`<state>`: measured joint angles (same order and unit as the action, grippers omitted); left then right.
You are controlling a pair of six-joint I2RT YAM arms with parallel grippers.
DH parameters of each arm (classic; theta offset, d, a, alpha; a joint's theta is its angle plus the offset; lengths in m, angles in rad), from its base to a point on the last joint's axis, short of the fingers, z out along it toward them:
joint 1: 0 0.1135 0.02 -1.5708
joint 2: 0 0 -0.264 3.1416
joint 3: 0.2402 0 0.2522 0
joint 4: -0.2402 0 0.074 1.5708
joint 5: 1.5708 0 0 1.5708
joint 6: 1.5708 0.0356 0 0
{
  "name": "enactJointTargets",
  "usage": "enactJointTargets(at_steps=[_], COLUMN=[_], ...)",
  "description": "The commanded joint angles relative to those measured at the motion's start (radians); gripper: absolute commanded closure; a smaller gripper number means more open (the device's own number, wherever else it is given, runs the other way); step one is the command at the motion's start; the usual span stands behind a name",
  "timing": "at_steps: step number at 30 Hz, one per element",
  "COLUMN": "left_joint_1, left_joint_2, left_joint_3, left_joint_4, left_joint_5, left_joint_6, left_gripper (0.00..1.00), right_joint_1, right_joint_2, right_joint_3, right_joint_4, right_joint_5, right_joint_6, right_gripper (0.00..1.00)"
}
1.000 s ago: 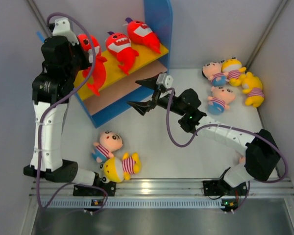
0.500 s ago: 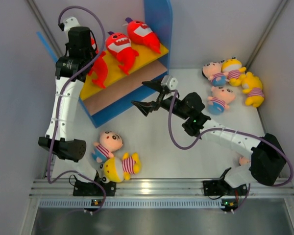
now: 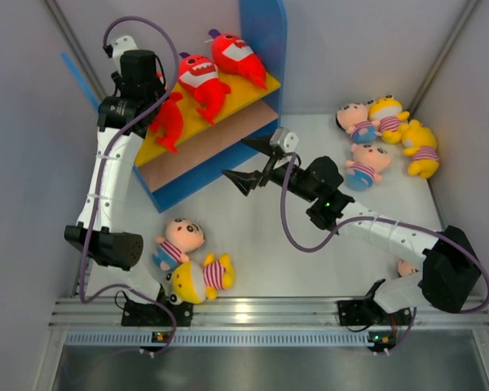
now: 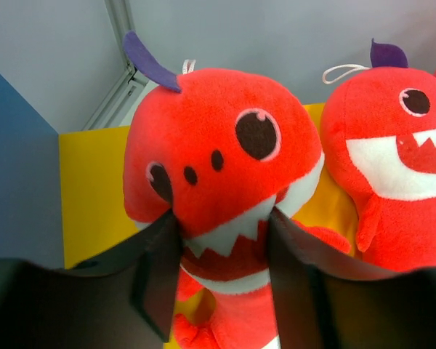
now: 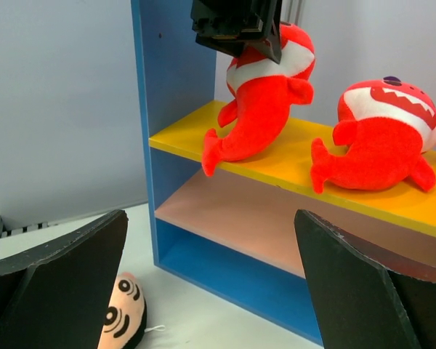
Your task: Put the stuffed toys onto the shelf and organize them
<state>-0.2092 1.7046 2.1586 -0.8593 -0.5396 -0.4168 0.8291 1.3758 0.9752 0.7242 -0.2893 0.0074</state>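
My left gripper (image 3: 156,96) is shut on a red shark (image 3: 168,120) at the left end of the shelf's yellow top board (image 3: 246,91). In the left wrist view my gripper (image 4: 221,225) pinches the shark (image 4: 225,138) at its toothy mouth. Its tail hangs over the board's front edge (image 5: 225,149). Two more red sharks (image 3: 200,81) (image 3: 238,55) lie on the same board. My right gripper (image 3: 244,161) is open and empty in front of the shelf, facing the bare pinkish lower board (image 5: 276,225).
A pink-faced doll (image 3: 180,239) and a yellow doll (image 3: 199,277) lie near the left arm's base. Several dolls lie at the right: two pink-faced (image 3: 354,119) (image 3: 367,167), two yellow (image 3: 388,112) (image 3: 420,151). The shelf's tall blue side panel (image 3: 265,32) stands at its right end.
My left arm moved down and reached over the shelf, carrying the shark onto the left end of the top board. My right gripper drifted slightly right, still open.
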Motion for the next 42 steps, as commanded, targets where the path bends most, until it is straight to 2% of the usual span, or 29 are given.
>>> enactJointTargets(at_steps=[1,5,8,11,15,22,27,29,30,31,32,35,38,42], left_joint_1=[0.002,0.002,0.002,0.002,0.002,0.002,0.002,0.002,0.002,0.002,0.002,0.002,0.002,0.002], left_joint_2=[-0.019,-0.019,-0.022,-0.022,-0.014,-0.037,-0.123,-0.196,-0.224,-0.253,-0.310,-0.413,-0.494,-0.545], left_joint_3=[0.006,0.018,0.027,0.029,0.040,0.043,0.006,-0.043,-0.105,-0.138,-0.198,-0.299,-0.376,-0.405], left_joint_4=[0.058,0.071,0.074,0.080,0.092,0.094,0.092,0.091,0.092,0.092,0.091,0.089,0.080,-0.013], left_joint_5=[-0.010,0.000,0.007,0.020,0.032,0.079,0.196,0.283,0.323,0.355,0.416,0.477,0.498,0.506], left_joint_6=[0.013,0.042,0.052,0.058,0.076,0.111,0.239,0.323,0.355,0.386,0.441,0.505,0.568,0.633], left_gripper=[0.45,0.42,0.30,0.24,0.22,0.22,0.16,0.11,0.10,0.06,0.04,0.01,0.01,0.01], right_joint_1=[0.004,0.004,0.002,0.002,0.002,-0.028,-0.194,-0.348,-0.404,-0.517,-0.572,-0.735,-0.814,-0.893], right_joint_2=[-0.050,-0.058,-0.055,-0.041,-0.024,-0.060,-0.078,-0.092,-0.104,-0.112,-0.115,-0.101,-0.011,0.210], right_joint_3=[0.002,0.008,0.045,0.104,0.161,0.169,0.181,0.152,0.132,0.085,0.059,-0.021,-0.012,0.111], right_joint_4=[0.006,-0.035,-0.097,-0.234,-0.382,-0.474,-0.721,-0.814,-0.827,-0.835,-0.838,-0.794,-0.787,-0.876], right_joint_5=[0.006,0.044,0.120,0.182,0.207,0.245,0.337,0.332,0.334,0.344,0.360,0.430,0.457,0.423], right_joint_6=[-0.033,-0.027,-0.015,0.015,0.028,0.065,0.193,0.325,0.369,0.443,0.474,0.531,0.500,0.525], right_gripper=[0.01,0.00,0.01,0.01,0.01,0.01,0.01,0.01,0.01,0.01,0.01,0.01,0.01,0.02])
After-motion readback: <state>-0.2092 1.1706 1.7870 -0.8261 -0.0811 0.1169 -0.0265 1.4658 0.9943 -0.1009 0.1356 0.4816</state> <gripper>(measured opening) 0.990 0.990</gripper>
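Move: My half-open left fingers are still at the head of the third red shark; its middle lies about 5 cm back, 5 cm right and 6 cm below them. The middle shark is level ahead, some 13 cm to the right and 6 cm lower. From my right hand, the front boy doll lies roughly 18 cm ahead, 34 cm right and 31 cm below; the back boy doll is about 13 cm beyond it, 2 cm farther left, and a yellow doll 16 cm right and 5 cm farther out. My left fingers go on opening until the shark's head is free, then I draw that hand back about 14 cm and a little up, turning it clockwise. Empty and wide open, my right hand leaves the shelf, swinging some 39 cm right while sinking and reaching forward, turning clockwise and tipping its fingers down towards the front boy doll, without touching it yet. ##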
